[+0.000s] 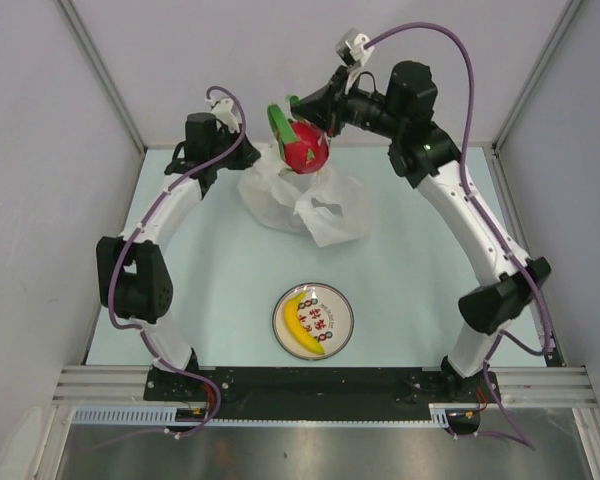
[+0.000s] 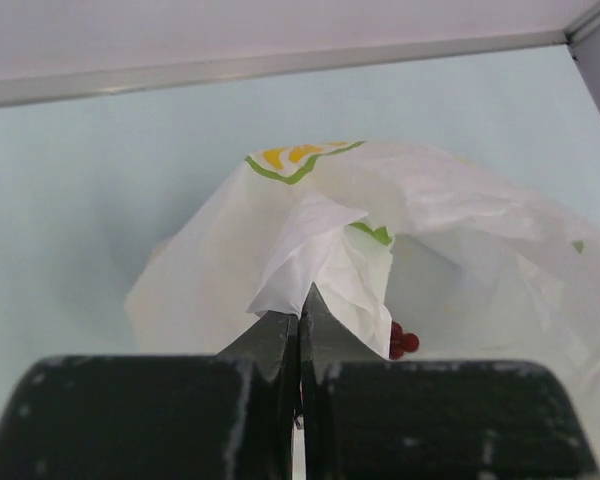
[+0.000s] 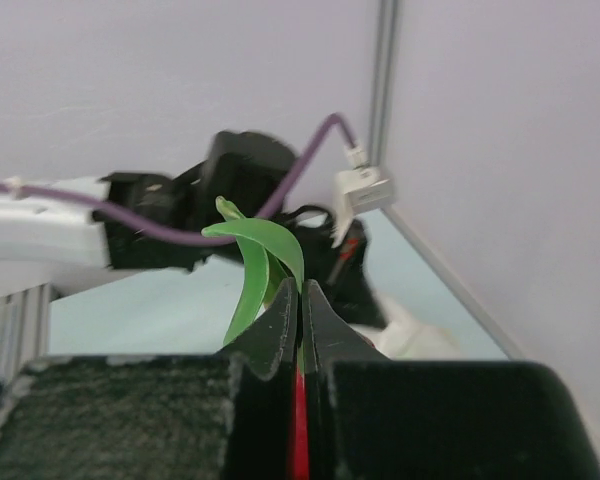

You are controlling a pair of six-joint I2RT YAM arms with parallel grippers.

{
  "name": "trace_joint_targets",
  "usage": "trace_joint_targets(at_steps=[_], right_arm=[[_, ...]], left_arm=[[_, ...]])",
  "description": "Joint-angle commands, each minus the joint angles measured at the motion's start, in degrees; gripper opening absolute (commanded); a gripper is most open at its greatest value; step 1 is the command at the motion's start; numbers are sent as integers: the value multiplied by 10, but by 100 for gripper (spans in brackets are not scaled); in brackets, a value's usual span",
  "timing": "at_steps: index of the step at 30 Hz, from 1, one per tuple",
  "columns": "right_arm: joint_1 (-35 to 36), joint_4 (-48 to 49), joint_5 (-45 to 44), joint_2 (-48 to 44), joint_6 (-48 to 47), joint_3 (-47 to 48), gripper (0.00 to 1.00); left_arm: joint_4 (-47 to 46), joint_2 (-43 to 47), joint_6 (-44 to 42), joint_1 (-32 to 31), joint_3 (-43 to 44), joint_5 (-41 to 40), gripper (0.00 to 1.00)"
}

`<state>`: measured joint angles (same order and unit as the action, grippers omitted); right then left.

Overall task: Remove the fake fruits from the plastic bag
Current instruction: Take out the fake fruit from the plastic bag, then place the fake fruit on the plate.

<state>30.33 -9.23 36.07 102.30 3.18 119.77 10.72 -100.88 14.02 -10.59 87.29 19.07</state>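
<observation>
The crinkly white plastic bag [image 1: 315, 205] lies at the back of the table. My left gripper [image 2: 301, 300] is shut on a raised fold of the plastic bag [image 2: 440, 230] at its left edge, holding it up. A few dark red grapes [image 2: 404, 342] peek out from under the fold. My right gripper [image 3: 302, 290] is shut on the green leaves [image 3: 255, 250] of the red fruit [image 1: 306, 148], which hangs in the air just above the bag's left part. The yellow banana [image 1: 300, 322] lies on the white plate [image 1: 342, 322]. The lemon is out of view.
The plate sits near the table's front edge, between the two arm bases. Grey walls close off the left, right and back sides. The left arm [image 1: 220, 135] and right arm [image 1: 405, 105] meet over the back of the table.
</observation>
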Motion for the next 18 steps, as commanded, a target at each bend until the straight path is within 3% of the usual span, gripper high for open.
trace_joint_targets(at_steps=[1, 9, 13, 18], right_arm=[[33, -47, 27, -138, -67, -71, 0], [140, -285, -43, -276, -202, -223, 0], [183, -338, -96, -310, -217, -290, 0], [178, -365, -138, -323, -215, -372, 0]], left_arm=[[-4, 29, -39, 19, 40, -71, 0], [6, 103, -43, 70, 43, -90, 0], [14, 161, -33, 100, -9, -90, 0], [21, 276, -12, 122, -104, -44, 0]])
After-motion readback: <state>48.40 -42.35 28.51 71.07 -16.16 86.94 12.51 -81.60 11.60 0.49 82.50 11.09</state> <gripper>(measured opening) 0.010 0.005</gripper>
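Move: The right hand, with the red fruit and its green leaves already clear of the bag, has the plate about 25 cm back towards the base, some 2 cm to its left and roughly 47 cm below; the banana lies level with the plate's middle, about 2 cm left of it. The bag's body sits about 2 cm ahead of this hand, 1 cm left and 41 cm down. From the left hand, the bag's body is some 9 cm back, 10 cm right and 19 cm lower, the plate 36 cm back and 12 cm right. Swiftly back towards the plate, over 20 cm, the right hand carries the red fruit by its leaves, level at first and then sinking about 14 cm, the fingertips dipping some 30 degrees. The left hand keeps its pinch on the bag's rim and draws it left and up, then also back, turning counter-clockwise. ##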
